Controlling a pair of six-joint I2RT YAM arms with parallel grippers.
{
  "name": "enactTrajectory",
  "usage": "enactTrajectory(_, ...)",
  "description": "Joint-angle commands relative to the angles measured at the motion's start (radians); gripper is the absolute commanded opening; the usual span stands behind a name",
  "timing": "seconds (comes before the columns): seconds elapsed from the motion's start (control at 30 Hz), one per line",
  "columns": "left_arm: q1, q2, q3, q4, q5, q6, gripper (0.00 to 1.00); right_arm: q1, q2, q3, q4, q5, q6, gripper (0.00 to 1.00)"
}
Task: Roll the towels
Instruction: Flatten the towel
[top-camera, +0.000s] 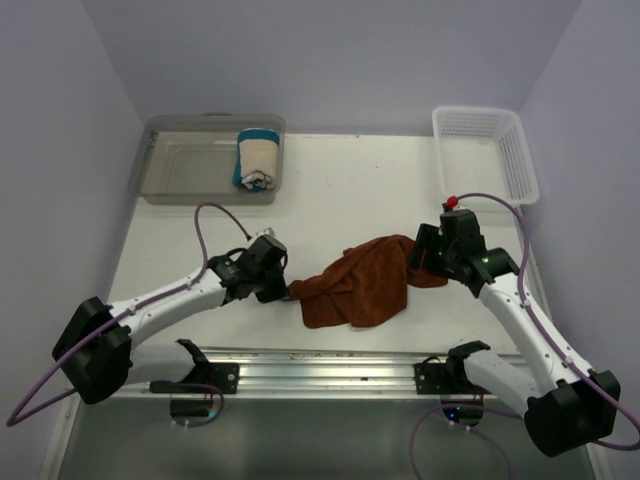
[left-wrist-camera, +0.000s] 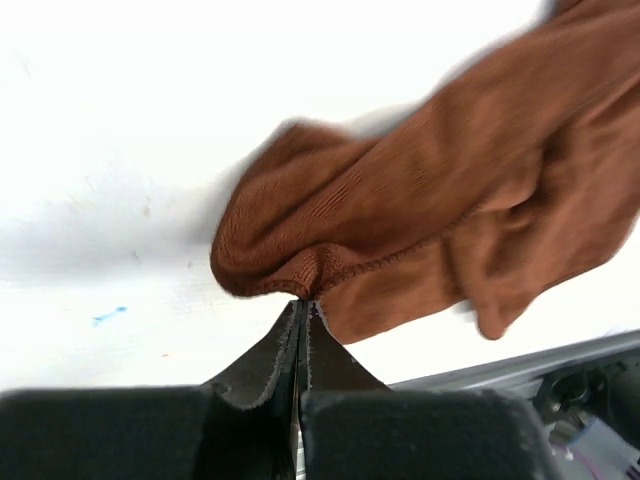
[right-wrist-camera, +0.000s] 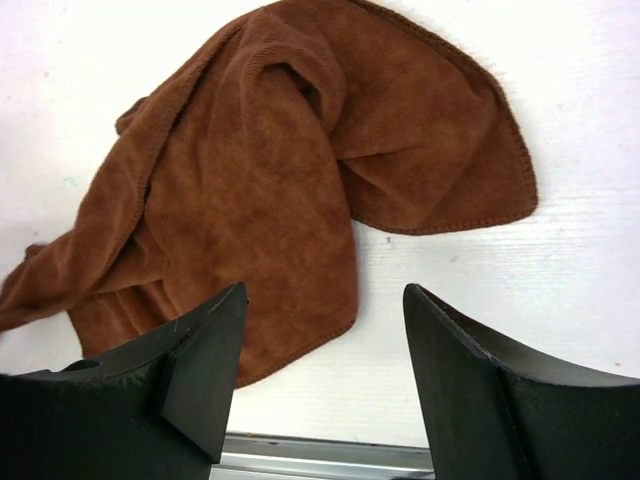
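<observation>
A rust-brown towel (top-camera: 365, 282) lies crumpled on the white table between the two arms. My left gripper (top-camera: 289, 291) is shut on the towel's left corner; in the left wrist view the tips (left-wrist-camera: 303, 303) pinch the hem of the brown cloth (left-wrist-camera: 420, 210). My right gripper (top-camera: 418, 262) hovers at the towel's right end, open, with nothing between its fingers (right-wrist-camera: 215, 330); the brown towel (right-wrist-camera: 270, 180) spreads out below and ahead of them. A cream towel with blue edges (top-camera: 258, 158) sits rolled in the clear bin at the back left.
The clear plastic bin (top-camera: 185, 168) stands at the back left and a white mesh basket (top-camera: 485, 150) at the back right. A metal rail (top-camera: 330, 368) runs along the table's near edge, between the arm bases.
</observation>
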Motion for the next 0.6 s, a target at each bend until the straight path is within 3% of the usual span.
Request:
enactTrajectory(0.0,0.014,-0.069,0.213,-0.145,-0.215,0.111,0.00,0.004,-0.028,0.037,-0.048,0.089,-0.046,0.68)
enactTrajectory(0.1,0.040,-0.083,0.359,-0.268,-0.309,0.162,0.00,0.004,-0.004,0.045,-0.062,0.157,-0.053,0.70)
enactTrajectory(0.2,0.092,-0.099,0.456,-0.310,-0.308,0.212,0.00,0.005,0.050,0.065,-0.070,0.215,-0.058,0.70)
enactTrajectory(0.43,0.147,-0.116,0.481,-0.278,-0.214,0.248,0.00,0.004,0.159,0.108,0.064,0.142,-0.052,0.69)
enactTrajectory(0.57,0.167,-0.116,0.464,-0.298,-0.226,0.229,0.00,0.001,0.316,0.169,0.125,0.119,-0.096,0.71)
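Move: The left hand already pinches the towel's left corner a few centimetres above the table; the towel's middle lies about 19 cm to its right and 4 cm ahead, and the rolled towel in the grey bin about 35 cm ahead and 7 cm left. The open right hand hovers about 13 cm above the towel's right end, whose middle is roughly 3 cm ahead and 2 cm right. The white basket is some 28 cm ahead of that hand, 16 cm right. Up fast, about 17 cm, and some 9 cm forward, then easing to the left, the left hand carries the pinched corner up and away from the table edge, its fingers staying shut and swinging forward about 25 degrees. The right hand, still wide open, drifts right, then forward about 4 cm and slightly down above the towel's right end, rolling some 10 degrees. ##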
